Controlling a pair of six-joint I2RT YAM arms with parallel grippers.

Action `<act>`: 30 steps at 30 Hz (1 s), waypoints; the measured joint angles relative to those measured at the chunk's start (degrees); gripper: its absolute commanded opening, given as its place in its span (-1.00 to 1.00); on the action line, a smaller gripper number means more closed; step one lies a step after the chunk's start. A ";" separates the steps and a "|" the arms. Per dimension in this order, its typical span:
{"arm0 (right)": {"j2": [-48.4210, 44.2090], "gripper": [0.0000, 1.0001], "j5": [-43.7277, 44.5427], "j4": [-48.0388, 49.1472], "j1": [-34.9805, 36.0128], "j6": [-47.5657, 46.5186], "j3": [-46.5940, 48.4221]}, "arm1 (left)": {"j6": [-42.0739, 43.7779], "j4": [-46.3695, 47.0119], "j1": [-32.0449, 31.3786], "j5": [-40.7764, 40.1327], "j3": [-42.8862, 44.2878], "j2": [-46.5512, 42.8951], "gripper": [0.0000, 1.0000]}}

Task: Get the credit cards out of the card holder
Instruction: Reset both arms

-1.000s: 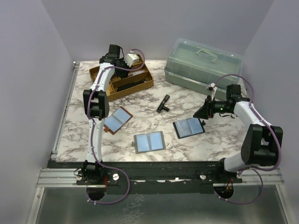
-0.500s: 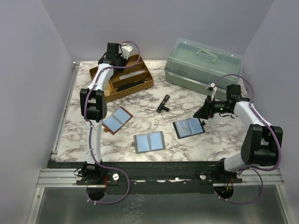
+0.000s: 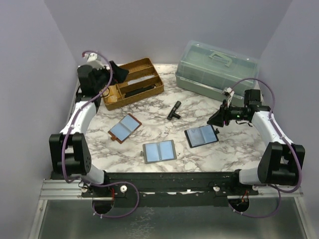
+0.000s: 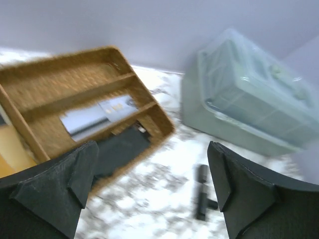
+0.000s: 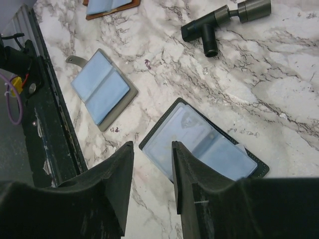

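Three card holders lie spread open on the marble: a brown one [image 3: 124, 128], a grey one [image 3: 159, 151] and a black one [image 3: 201, 135], each showing light-blue credit cards [image 5: 192, 139] in its sleeves. My right gripper [image 5: 152, 145] hovers well above the black holder's [image 5: 199, 142] far-right corner, jaws partly apart with only marble between them. My left gripper [image 4: 152, 184] is wide open and empty, at the back left beside the wooden tray [image 4: 75, 114]. Pale flat cards [image 4: 97, 115] lie in the tray's middle compartment.
A translucent green toolbox [image 3: 217, 69] stands at the back right. A black T-shaped tool [image 3: 174, 109] lies mid-table, between the tray [image 3: 130, 83] and the black holder. A dark object [image 4: 122, 149] fills the tray's near compartment. Grey walls close the sides.
My left arm has swung from over the tray's back to the left side, and its jaws have opened wide. The right gripper stays over the black holder, jaws slightly wider.
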 measured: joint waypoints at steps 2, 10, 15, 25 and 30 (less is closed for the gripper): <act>-1.60 -0.08 0.00 0.20 0.00 0.17 -0.42 | -8.72 7.61 2.19 3.19 -9.40 -5.27 0.98; -7.56 0.14 -1.05 1.36 0.00 0.68 -1.14 | -26.45 12.31 -4.24 8.57 -31.61 -26.49 0.97; -9.29 0.31 -1.90 1.92 -0.02 1.57 -1.38 | -24.90 3.13 -9.07 5.18 -31.85 -41.42 0.97; -13.51 0.63 -4.02 3.93 -5.18 3.78 -2.49 | -20.94 -11.45 -9.49 -1.70 -35.65 -52.63 0.97; -15.58 0.77 -5.38 4.72 -8.22 4.81 -3.28 | -22.01 -14.10 -9.49 -2.25 -39.63 -52.94 0.98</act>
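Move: The left hand is empty and wide open: the brown tray lies about 8 cm ahead of it and 25 cm below, and the brown card holder some 17 cm back, roughly level sideways. From this hand the grey card holder is about 29 cm back and 16 cm right. The right hand hangs over the black card holder, which lies roughly 3 cm left, level fore and aft and 13 cm below; the black tube is 13 cm ahead and 16 cm left. The empty left hand swings back about 23 cm from the brown tray and past high above the brown card holder, drifting some 5 cm right overall, rolling its left side down about 20 degrees and staying wide open; it dips, rises, and then sinks at the end once the backward travel has nearly stopped. Meanwhile the right hand lifts some 6 cm off above the black card holder, its half-open fingers spreading wide, and late on it eases a little to the right while the wrist rolls slightly, neither hand touching anything. ##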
